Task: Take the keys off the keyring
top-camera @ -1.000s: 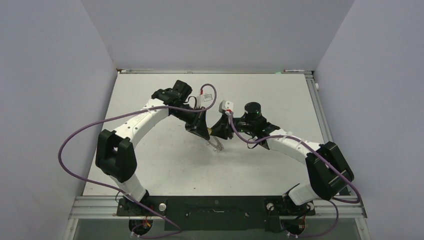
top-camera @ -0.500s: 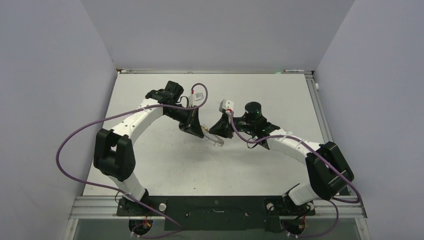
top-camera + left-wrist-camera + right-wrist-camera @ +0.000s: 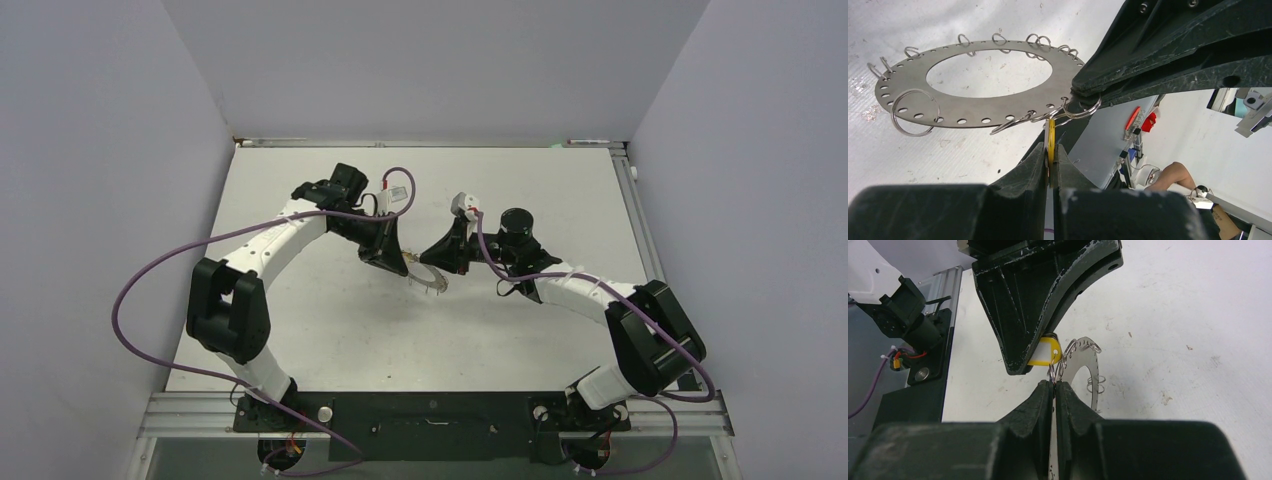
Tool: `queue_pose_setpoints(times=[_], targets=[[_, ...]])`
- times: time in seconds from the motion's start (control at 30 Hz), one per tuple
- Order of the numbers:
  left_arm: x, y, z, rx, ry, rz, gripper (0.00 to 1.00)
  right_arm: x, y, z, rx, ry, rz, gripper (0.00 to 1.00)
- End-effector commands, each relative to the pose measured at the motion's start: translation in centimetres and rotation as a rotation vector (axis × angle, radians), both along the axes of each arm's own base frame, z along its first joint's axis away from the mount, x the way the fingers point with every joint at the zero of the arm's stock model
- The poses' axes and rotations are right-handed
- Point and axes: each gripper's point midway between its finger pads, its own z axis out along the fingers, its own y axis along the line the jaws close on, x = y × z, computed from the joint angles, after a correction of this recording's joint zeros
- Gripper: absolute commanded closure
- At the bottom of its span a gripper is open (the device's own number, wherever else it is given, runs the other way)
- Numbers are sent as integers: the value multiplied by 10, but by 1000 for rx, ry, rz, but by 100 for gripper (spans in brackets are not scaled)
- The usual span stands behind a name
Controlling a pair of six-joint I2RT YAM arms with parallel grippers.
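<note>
The keyring is a flat grey metal ring with holes and small wire loops round its edge, held tilted well above the table. My left gripper is shut on the key, a small flat yellow piece hanging from a wire loop on the ring's near edge. My right gripper is shut on the keyring's edge, right beside that loop. In the right wrist view the key shows under the left gripper's fingers. In the top view both grippers meet at the keyring.
The white table is scuffed and marked. Purple cables loop from both arms. Grey walls stand on three sides, and a metal rail runs along the far edge.
My left arm has drawn back to the left with the key. My right wrist has shifted right and turned. The keyring sits slightly farther back between the two grippers.
</note>
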Motion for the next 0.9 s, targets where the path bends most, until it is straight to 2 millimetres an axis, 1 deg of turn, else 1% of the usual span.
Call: queue_pose_setpoints(times=[0.0, 0.03, 0.17, 0.2, 0.3, 0.43, 0.63, 0.87], targets=[[3, -2, 20, -33, -102, -18, 100, 1, 2, 6, 5, -101, 31, 95], [3, -2, 22, -32, -106, -22, 100, 2, 2, 3, -7, -106, 32, 93], [2, -3, 27, -31, -128, -40, 100, 3, 0, -7, -43, -109, 37, 75], [2, -3, 27, -30, -131, -43, 100, 3, 0, -7, -45, -113, 39, 72], [0, -4, 27, -28, -135, -53, 100, 4, 0, -4, -54, -136, 44, 69], [-2, -4, 28, -31, -137, -62, 100, 4, 2, 4, -63, -162, 59, 61], [-2, -4, 31, -35, -140, -67, 100, 0, 10, 13, -71, -187, 98, 57], [-4, -6, 32, -38, -143, -75, 100, -9, 21, 10, -85, -188, 124, 54]])
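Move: The right fingers are shut on the small wire rings strung to the yellow tag. The tag, pinched in the left gripper, lies about 3 cm to the right hand's left and 1 cm back, nearly level with it. The large flat keyring hangs below, its middle some 2 cm back, 1 cm right and 4 cm down from the right hand. From the left hand, the small wire rings are roughly 3 cm to the right and 1 cm forward. The right gripper lets go of the small wire rings, opening to nearly half as it sinks about 2 cm. It then climbs back most of the way and eases 1 cm left towards the yellow tag, ending slightly back, with its wrist turned about 10 degrees. The left gripper keeps its pinch on the tag and holds almost still. ##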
